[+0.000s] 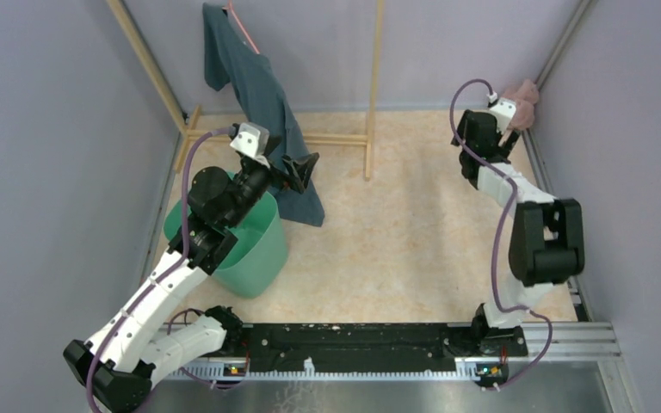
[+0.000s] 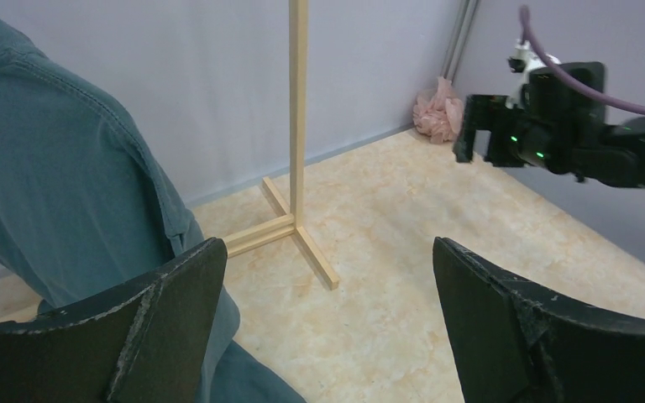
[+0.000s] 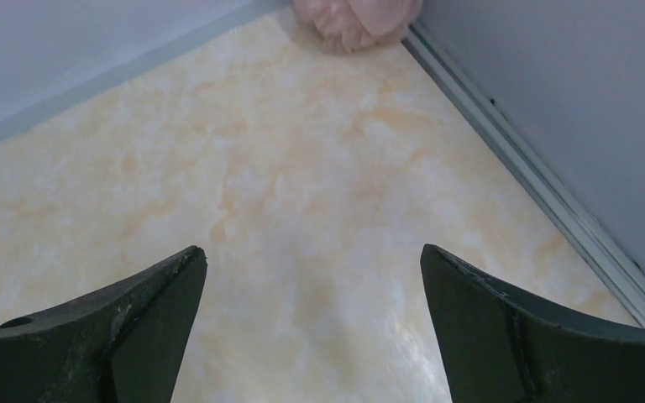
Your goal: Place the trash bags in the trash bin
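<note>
A crumpled pale pink trash bag point(image 1: 525, 96) lies on the floor in the far right corner against the walls; it also shows as the pink trash bag point(image 2: 437, 109) in the left wrist view and the trash bag point(image 3: 357, 15) at the top of the right wrist view. The mint-green trash bin point(image 1: 262, 254) stands at the left, partly under the left arm. My left gripper point(image 1: 301, 168) point(image 2: 327, 243) hangs open and empty beyond the bin, beside the garment. My right gripper point(image 1: 479, 129) point(image 3: 312, 249) is open and empty above bare floor, short of the bag.
A dark teal garment point(image 1: 258, 86) point(image 2: 67, 193) hangs from a wooden rack point(image 1: 370, 86) point(image 2: 298, 126) at the back left, its hem reaching the floor next to the bin. A metal rail point(image 3: 546, 193) runs along the right wall. Grey walls close in three sides.
</note>
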`<act>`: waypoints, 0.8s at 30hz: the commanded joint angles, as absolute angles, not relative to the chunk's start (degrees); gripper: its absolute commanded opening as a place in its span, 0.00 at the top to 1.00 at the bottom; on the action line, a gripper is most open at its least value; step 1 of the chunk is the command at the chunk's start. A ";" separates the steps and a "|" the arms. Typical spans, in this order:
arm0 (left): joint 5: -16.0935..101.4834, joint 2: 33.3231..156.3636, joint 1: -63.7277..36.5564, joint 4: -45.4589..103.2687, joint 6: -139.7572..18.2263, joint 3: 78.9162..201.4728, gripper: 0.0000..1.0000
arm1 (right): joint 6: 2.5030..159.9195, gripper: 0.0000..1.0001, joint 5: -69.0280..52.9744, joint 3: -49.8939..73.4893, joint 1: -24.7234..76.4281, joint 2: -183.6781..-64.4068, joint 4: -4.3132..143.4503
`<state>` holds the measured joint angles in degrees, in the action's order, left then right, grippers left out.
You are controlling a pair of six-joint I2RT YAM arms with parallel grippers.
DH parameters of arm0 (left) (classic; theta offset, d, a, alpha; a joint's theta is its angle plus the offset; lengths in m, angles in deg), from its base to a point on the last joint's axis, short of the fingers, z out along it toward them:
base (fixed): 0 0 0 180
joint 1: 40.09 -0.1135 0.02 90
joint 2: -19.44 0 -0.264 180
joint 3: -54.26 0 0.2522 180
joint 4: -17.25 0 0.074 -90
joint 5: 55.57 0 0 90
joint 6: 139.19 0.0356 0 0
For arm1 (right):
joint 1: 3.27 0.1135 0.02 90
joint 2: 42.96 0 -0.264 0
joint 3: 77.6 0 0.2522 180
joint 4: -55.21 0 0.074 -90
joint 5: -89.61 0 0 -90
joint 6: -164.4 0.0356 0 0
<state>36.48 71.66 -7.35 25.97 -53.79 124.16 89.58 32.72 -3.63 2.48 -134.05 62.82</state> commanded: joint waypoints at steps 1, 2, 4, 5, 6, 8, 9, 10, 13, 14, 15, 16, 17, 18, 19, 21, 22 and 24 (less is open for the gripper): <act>36.82 70.70 -7.12 23.79 -54.41 126.48 0.02 | 88.55 0.01 36.98 14.67 -0.99 -147.93 57.02; 36.65 70.37 -7.03 23.80 -54.37 126.47 0.02 | 87.33 0.01 37.27 18.62 -2.05 -151.36 58.51; 36.49 69.94 -7.04 23.80 -54.37 126.39 0.02 | 83.56 0.01 39.28 25.42 -3.06 -157.86 58.63; 36.38 69.82 -7.03 23.76 -54.37 126.26 0.02 | 82.01 0.01 39.96 29.51 -4.87 -160.99 58.68; 36.37 69.89 -7.06 23.72 -54.37 126.23 0.02 | 81.06 0.01 40.71 32.64 -5.67 -163.90 59.37; 36.56 70.32 -7.04 23.71 -54.66 126.25 0.02 | 79.00 0.01 42.42 38.01 -6.79 -169.24 59.92; 36.80 70.68 -7.02 23.71 -54.83 126.21 0.02 | 77.77 0.01 43.11 40.30 -7.36 -172.41 59.56; 37.16 71.17 -7.02 23.64 -54.96 126.21 0.02 | 77.21 0.01 43.56 42.44 -7.91 -174.43 59.63; 37.85 72.84 -7.03 23.67 -55.29 126.34 0.02 | 76.14 0.01 41.52 48.77 -10.18 -179.99 59.80; 38.19 73.28 -7.03 23.71 -55.38 126.38 0.02 | 76.16 0.01 40.55 51.85 -10.88 -182.03 60.60; 38.35 73.72 -6.99 23.78 -55.57 126.45 0.02 | 76.25 0.01 39.61 55.42 -11.59 -184.38 62.14; 38.49 74.18 -7.01 23.88 -55.68 126.55 0.02 | 75.96 0.01 37.89 58.86 -12.03 -186.59 63.45; 38.67 74.54 -7.01 23.95 -55.85 126.56 0.02 | 75.49 0.01 35.74 62.39 -12.40 -188.99 64.77; 38.69 74.91 -6.98 23.97 -55.92 126.56 0.02 | 75.01 0.02 33.01 65.46 -12.58 -191.13 66.69; 38.65 75.24 -6.99 24.04 -55.87 126.56 0.02 | 74.70 0.06 31.31 68.59 -12.67 -192.92 68.28; 38.37 75.98 -6.98 24.14 -56.06 126.56 0.02 | 74.66 0.19 27.82 72.71 -12.59 -194.95 72.04; 38.31 76.36 -6.95 24.27 -56.23 126.63 0.02 | 75.10 0.32 25.85 72.97 -12.59 -194.79 72.84; 38.62 76.97 -6.95 24.57 -56.85 126.82 0.02 | 77.22 0.64 22.40 70.28 -12.59 -192.33 73.49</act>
<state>37.88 76.21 -7.31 26.28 -55.54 124.27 75.74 31.23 68.34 -13.32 -195.10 69.77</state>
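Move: The pink trash bag sits in the far right corner, about 25 cm ahead of the right hand, some 17 cm to its right and 9 cm lower. The wooden stand's near foot is roughly 15 cm ahead of that hand and 31 cm to its left, about 17 cm below. From the left hand the bag lies about 42 cm ahead, 63 cm to the right and 31 cm down. The pink bag in the corner is reached by the open right hand, which sweeps quickly forward, then increasingly rightward and down, roughly 28 cm in all, turning some 10 degrees clockwise. At the bag its fingers begin to close, about halfway, around the lower front of the crumpled plastic. The empty left hand, fingers wide, sinks about 3 cm, easing slightly forward and right. ##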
